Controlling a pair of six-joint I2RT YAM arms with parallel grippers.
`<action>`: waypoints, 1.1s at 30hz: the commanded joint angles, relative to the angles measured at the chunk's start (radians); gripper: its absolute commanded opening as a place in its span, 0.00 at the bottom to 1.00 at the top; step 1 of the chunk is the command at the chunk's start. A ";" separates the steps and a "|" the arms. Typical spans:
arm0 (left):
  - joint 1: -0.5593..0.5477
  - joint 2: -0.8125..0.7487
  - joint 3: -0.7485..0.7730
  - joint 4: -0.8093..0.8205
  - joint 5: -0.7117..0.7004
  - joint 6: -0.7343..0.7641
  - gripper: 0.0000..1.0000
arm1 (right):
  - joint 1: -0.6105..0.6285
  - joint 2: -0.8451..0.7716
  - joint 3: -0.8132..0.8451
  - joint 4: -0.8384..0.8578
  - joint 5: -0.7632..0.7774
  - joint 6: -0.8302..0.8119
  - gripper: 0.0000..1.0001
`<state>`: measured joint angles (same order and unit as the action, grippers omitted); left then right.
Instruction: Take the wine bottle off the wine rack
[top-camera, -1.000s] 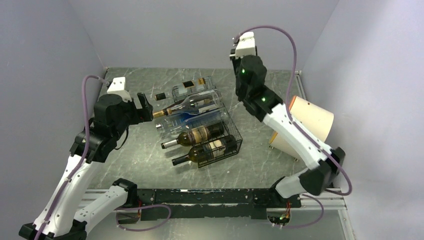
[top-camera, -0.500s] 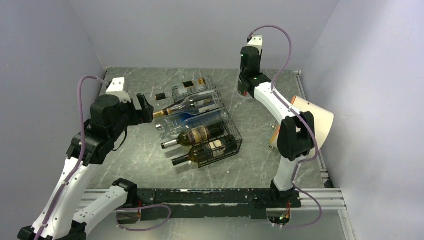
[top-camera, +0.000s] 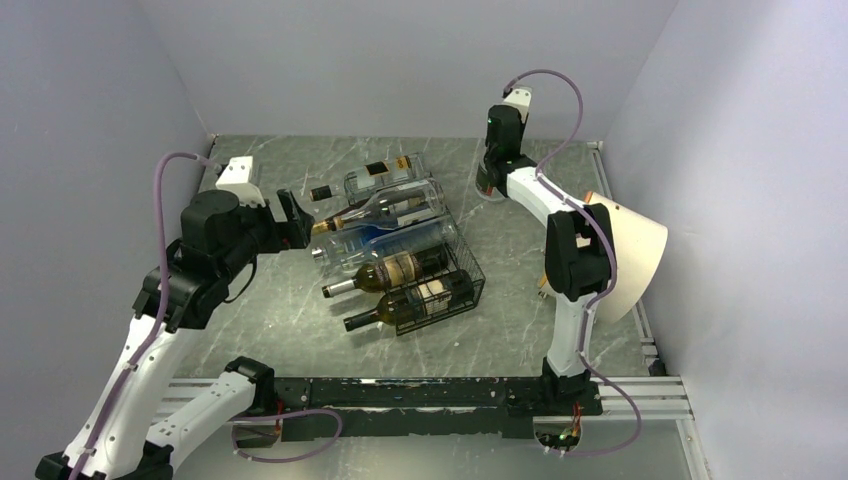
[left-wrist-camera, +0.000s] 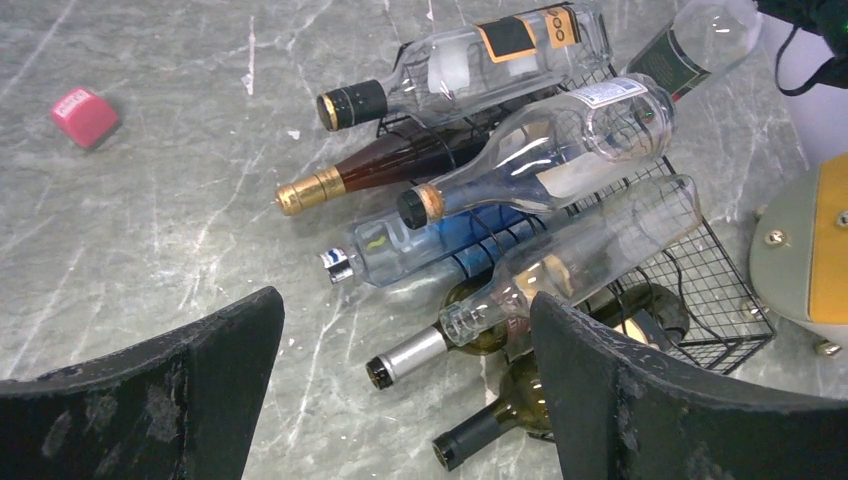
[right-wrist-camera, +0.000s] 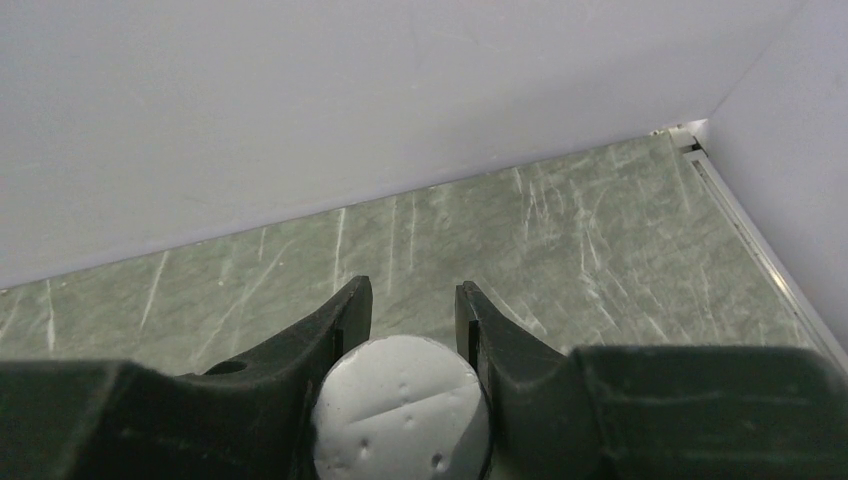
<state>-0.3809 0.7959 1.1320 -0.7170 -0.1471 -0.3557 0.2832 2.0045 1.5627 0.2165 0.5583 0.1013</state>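
The black wire wine rack (top-camera: 468, 287) (left-wrist-camera: 722, 300) lies mid-table with several bottles across it, necks pointing left. Two dark green wine bottles (top-camera: 402, 270) (left-wrist-camera: 470, 345) fill its near end; clear bottles (left-wrist-camera: 560, 150) are stacked over the rest. My left gripper (top-camera: 297, 216) (left-wrist-camera: 405, 300) is open and holds nothing, hovering just left of the bottle necks. My right gripper (top-camera: 490, 165) (right-wrist-camera: 412, 290) is at the back of the table, off the rack. It is shut on the grey cap (right-wrist-camera: 400, 400) of a clear bottle with a dark label (left-wrist-camera: 690, 45).
A beige cone-shaped shade (top-camera: 628, 250) (left-wrist-camera: 800, 250) lies right of the rack against the right arm. A small pink block (left-wrist-camera: 83, 113) sits on the table to the far left. The back wall is close behind my right gripper.
The right arm has come down from high above to the back of the table, stretching out toward the far wall. The left gripper has edged slightly right toward the bottle necks.
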 joint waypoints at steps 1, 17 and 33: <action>0.008 0.008 0.003 -0.009 0.067 -0.049 0.96 | -0.020 0.000 0.040 0.202 0.007 0.034 0.00; 0.008 -0.006 -0.006 -0.011 0.080 -0.051 0.96 | -0.042 0.043 -0.020 0.226 -0.005 0.042 0.12; 0.008 0.006 -0.001 -0.010 0.083 -0.053 0.96 | -0.041 -0.118 -0.017 0.067 -0.095 0.035 0.98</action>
<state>-0.3809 0.8017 1.1248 -0.7307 -0.0975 -0.4019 0.2508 1.9884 1.5341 0.3351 0.4896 0.1246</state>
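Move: Just beneath the right hand, which already holds the clear wine bottle upright by its capped top, lies the bare table spot for it, about 2 cm ahead and some 23 cm down. The wine rack's middle is roughly 20 cm left and 16 cm back; the orange-labelled bottle on its far end is 25 cm left, about level. The cream cylinder lies 27 cm right and 17 cm back. From the left hand, the spot is some 33 cm ahead, 42 cm right and 33 cm down. Easing the held wine bottle about 2 cm down and nearly as far forward onto the open table right of the rack, the right hand pauses with its grip kept, then spreads its fingers wide and lets go of the top. It rises some 4 cm off the cap, drawing back slightly while the fingers tip up about 5 degrees. ##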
